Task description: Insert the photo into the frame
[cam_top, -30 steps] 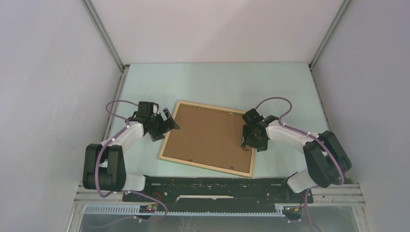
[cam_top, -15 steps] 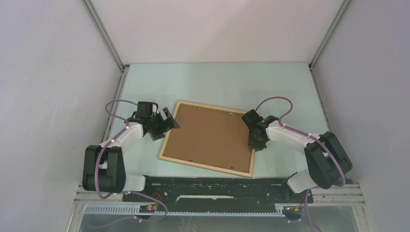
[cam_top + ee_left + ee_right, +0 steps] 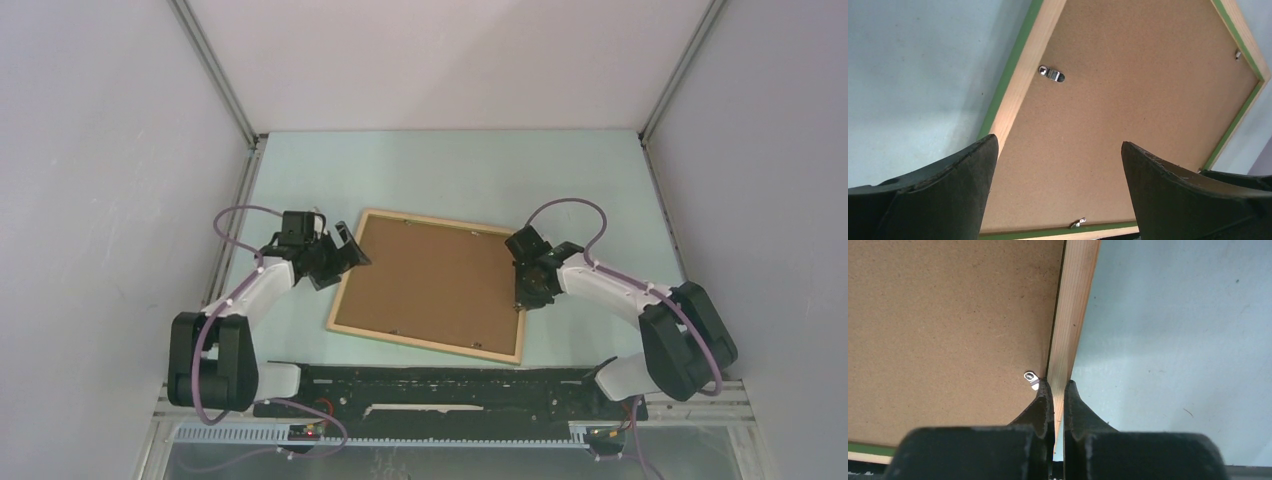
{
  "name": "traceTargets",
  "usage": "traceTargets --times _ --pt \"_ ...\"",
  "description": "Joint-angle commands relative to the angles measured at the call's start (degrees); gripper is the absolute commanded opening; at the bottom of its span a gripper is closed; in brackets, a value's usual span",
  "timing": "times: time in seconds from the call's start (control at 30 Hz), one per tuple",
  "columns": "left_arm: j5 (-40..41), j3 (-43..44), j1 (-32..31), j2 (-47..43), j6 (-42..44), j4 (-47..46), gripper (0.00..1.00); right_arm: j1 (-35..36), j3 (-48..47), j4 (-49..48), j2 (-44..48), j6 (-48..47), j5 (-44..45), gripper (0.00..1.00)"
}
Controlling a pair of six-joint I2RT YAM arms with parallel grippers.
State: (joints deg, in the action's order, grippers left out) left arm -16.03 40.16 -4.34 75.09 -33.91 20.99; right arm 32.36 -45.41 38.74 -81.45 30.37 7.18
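The frame point(image 3: 343, 290) lies back-up on the pale green table, its pale wood rails around a plain brown board point(image 3: 432, 282). A green edge shows along the frame's rail point(image 3: 1020, 85) in the left wrist view. My right gripper point(image 3: 521, 300) is shut above the frame's right rail point(image 3: 1075, 315), its fingers together over the wood beside a small metal clip point(image 3: 1031, 377). At the frame's left edge my left gripper point(image 3: 345, 252) stands wide open, its fingers apart above the board point(image 3: 1138, 100), holding nothing. The photo is out of view.
Small metal clips point(image 3: 1050, 74) hold the board in along the rails. Grey walls with metal posts close in the table point(image 3: 450, 170) on three sides. A black rail point(image 3: 450, 380) with the arm bases runs along the near edge.
My right gripper has shut above the frame's right rail after standing open over it. The left gripper has stayed open at the left edge.
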Motion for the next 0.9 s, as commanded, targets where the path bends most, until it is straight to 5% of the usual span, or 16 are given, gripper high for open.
traceTargets --times 0.0,0.07,0.3,0.6,0.87 --pt "5.2 2.7 -0.9 -3.8 3.3 5.3 1.0 -0.3 -0.6 -3.8 4.4 -4.7 -2.5 0.12" --pt "8.1 5.2 -1.5 -3.8 4.7 8.8 1.0 -0.4 -0.6 -3.5 6.3 -5.1 -2.5 0.39" --pt "15.8 12.5 -2.3 0.6 7.1 15.7 1.0 -3.4 -0.6 -4.9 10.6 -7.0 -6.4 0.63" --pt "18.5 20.5 -5.4 13.5 4.9 18.6 1.0 -7.3 -0.7 -9.2 6.6 -8.7 -11.9 0.75" --pt "17.4 22.4 -6.2 19.4 -11.8 16.5 0.95 -7.7 -0.7 -10.1 2.2 -8.3 -12.6 0.71"
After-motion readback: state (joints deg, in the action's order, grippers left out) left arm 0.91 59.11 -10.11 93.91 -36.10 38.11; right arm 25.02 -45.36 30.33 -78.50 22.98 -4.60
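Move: The left hand hovers open near the frame's left rail, that rail's metal clip about 2 cm ahead, 1 cm to its right and 4 cm below. The far-left clip lies some 9 cm ahead and 9 cm right, the near-left one about 9 cm back and 8 cm right. The right hand, fingers shut, is at the right rail's clip, barely 1 cm left of and below it; the near-right clip is roughly 6 cm back and 6 cm left. The left hand, staying wide open, first swings about 3 cm left while rising 2 cm, then goes forward and sinks nearly 5 cm beside the left-rail clip as its wrist tips some 20 degrees to point the fingers almost straight down. The right hand leaves the right-rail clip, its shut fingers opening to about three quarters as it rises 4–5 cm and moves forward along the rail, then comes partway down again ahead of that clip. ##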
